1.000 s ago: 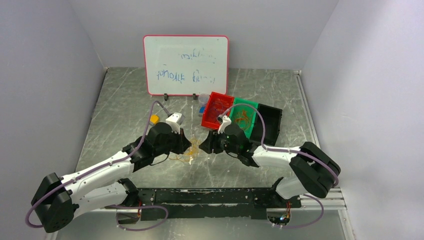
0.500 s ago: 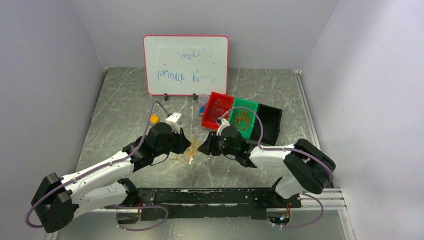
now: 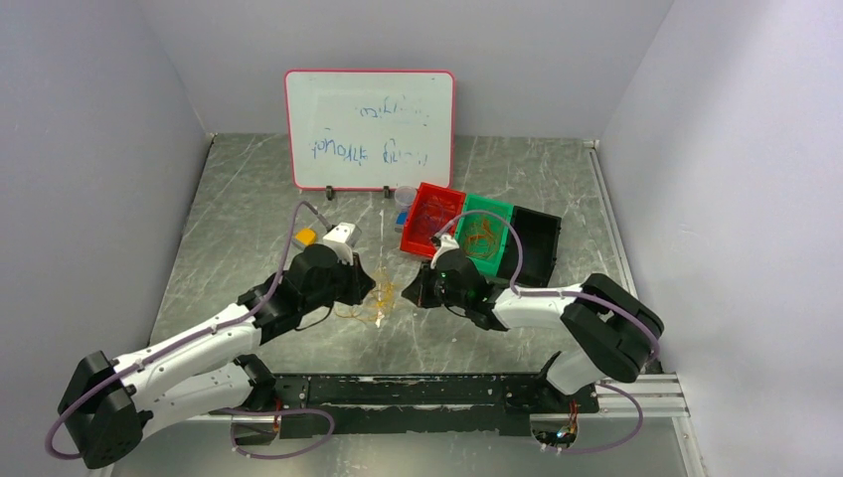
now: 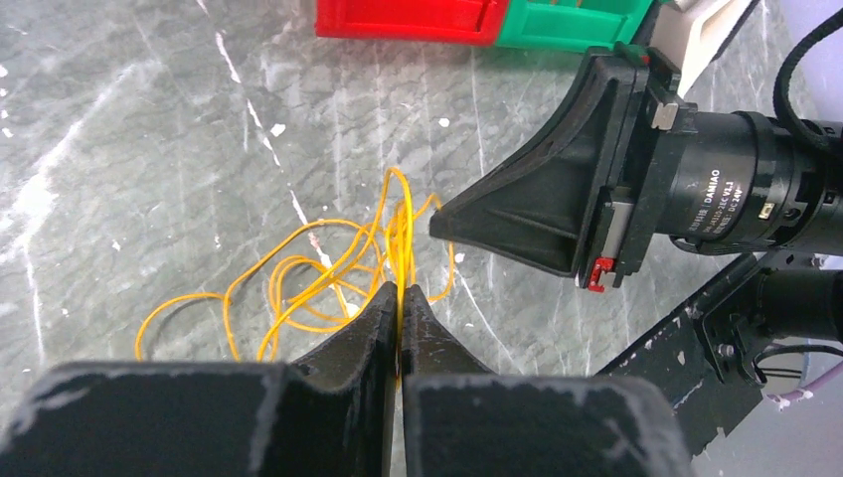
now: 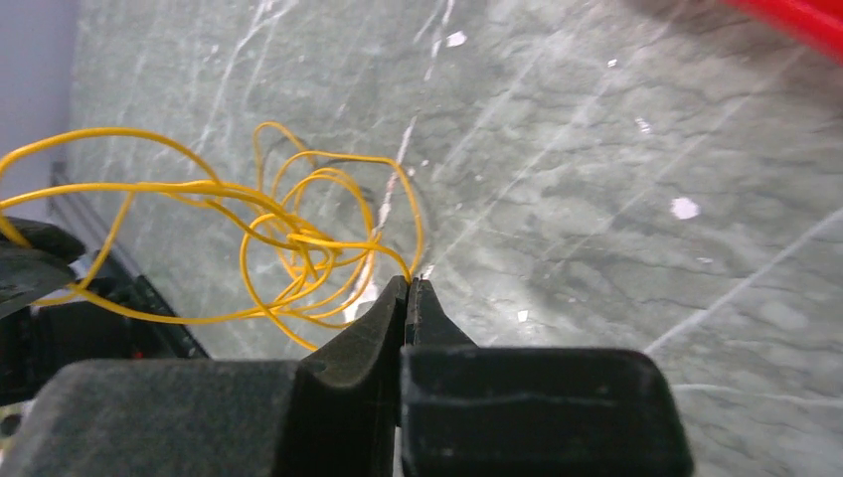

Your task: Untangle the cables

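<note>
The cables [image 3: 376,300] are a loose loopy tangle of thin orange-yellow wire lying on the grey table between my two grippers. My left gripper [image 3: 369,290] is shut on the cables; in the left wrist view a strand of the cables [image 4: 328,268] runs straight into the closed tips of the left gripper [image 4: 401,290]. My right gripper [image 3: 404,294] comes in from the right and is shut, with one loop of the cables [image 5: 298,234] pinched at the very tip of the right gripper [image 5: 409,281]. The right gripper is low, close to the table.
A red bin [image 3: 429,221], a green bin [image 3: 487,234] holding more thin wires and a black bin [image 3: 537,243] stand in a row behind the right arm. A whiteboard [image 3: 369,129] stands at the back. A small yellow object [image 3: 305,237] lies behind the left arm.
The right gripper has moved a little down to the tangle and its jaws have shut on a strand. The left gripper stays shut and has shifted slightly to the left.
</note>
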`<state>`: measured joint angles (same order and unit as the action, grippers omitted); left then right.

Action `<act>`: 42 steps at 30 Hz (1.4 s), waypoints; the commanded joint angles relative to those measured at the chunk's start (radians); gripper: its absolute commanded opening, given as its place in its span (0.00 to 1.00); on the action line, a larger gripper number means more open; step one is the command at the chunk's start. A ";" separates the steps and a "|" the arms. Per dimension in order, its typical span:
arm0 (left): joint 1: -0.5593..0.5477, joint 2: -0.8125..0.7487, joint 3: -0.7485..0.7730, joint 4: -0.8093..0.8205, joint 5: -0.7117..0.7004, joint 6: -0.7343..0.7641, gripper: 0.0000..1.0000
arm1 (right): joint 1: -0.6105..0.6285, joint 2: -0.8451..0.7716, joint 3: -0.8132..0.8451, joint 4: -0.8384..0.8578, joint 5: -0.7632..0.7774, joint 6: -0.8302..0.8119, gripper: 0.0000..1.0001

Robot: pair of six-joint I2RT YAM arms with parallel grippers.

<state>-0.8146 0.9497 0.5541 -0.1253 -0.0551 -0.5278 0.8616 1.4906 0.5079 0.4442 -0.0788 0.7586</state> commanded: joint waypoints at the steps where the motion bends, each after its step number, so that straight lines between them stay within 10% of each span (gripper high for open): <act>1: -0.003 -0.035 0.012 -0.060 -0.073 -0.014 0.07 | 0.005 -0.048 0.059 -0.173 0.174 -0.128 0.00; 20: -0.001 -0.103 0.052 -0.377 -0.432 -0.227 0.07 | -0.049 -0.323 0.217 -0.615 0.668 -0.437 0.00; 42: -0.001 -0.212 0.079 -0.506 -0.522 -0.286 0.07 | -0.410 -0.549 0.341 -0.680 0.544 -0.527 0.00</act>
<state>-0.8207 0.7521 0.6067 -0.5728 -0.5262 -0.7940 0.4847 0.9710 0.8078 -0.2104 0.4507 0.2596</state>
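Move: The tangled yellow cable, held by a strand in each hand, hangs down to a pile on the table about 12 cm below my left hand, some 4 cm ahead and 3 cm right. The yellow block is about 18 cm ahead of that hand and 16 cm left. From my right hand, the green bin lies about 17 cm ahead and 18 cm right, the red bin 20 cm ahead and 6 cm right, the black bin 14 cm ahead and 30 cm right. I pull the yellow cable apart with both hands, keeping both grips. My right hand sweeps about 22 cm to the right, rising some 17 cm and going forward about 10, towards and over the green bin, while its fingers swing clockwise and tip up. My left hand draws its strand about 10 cm left, away from the bins, turning some 30 degrees counter-clockwise. ##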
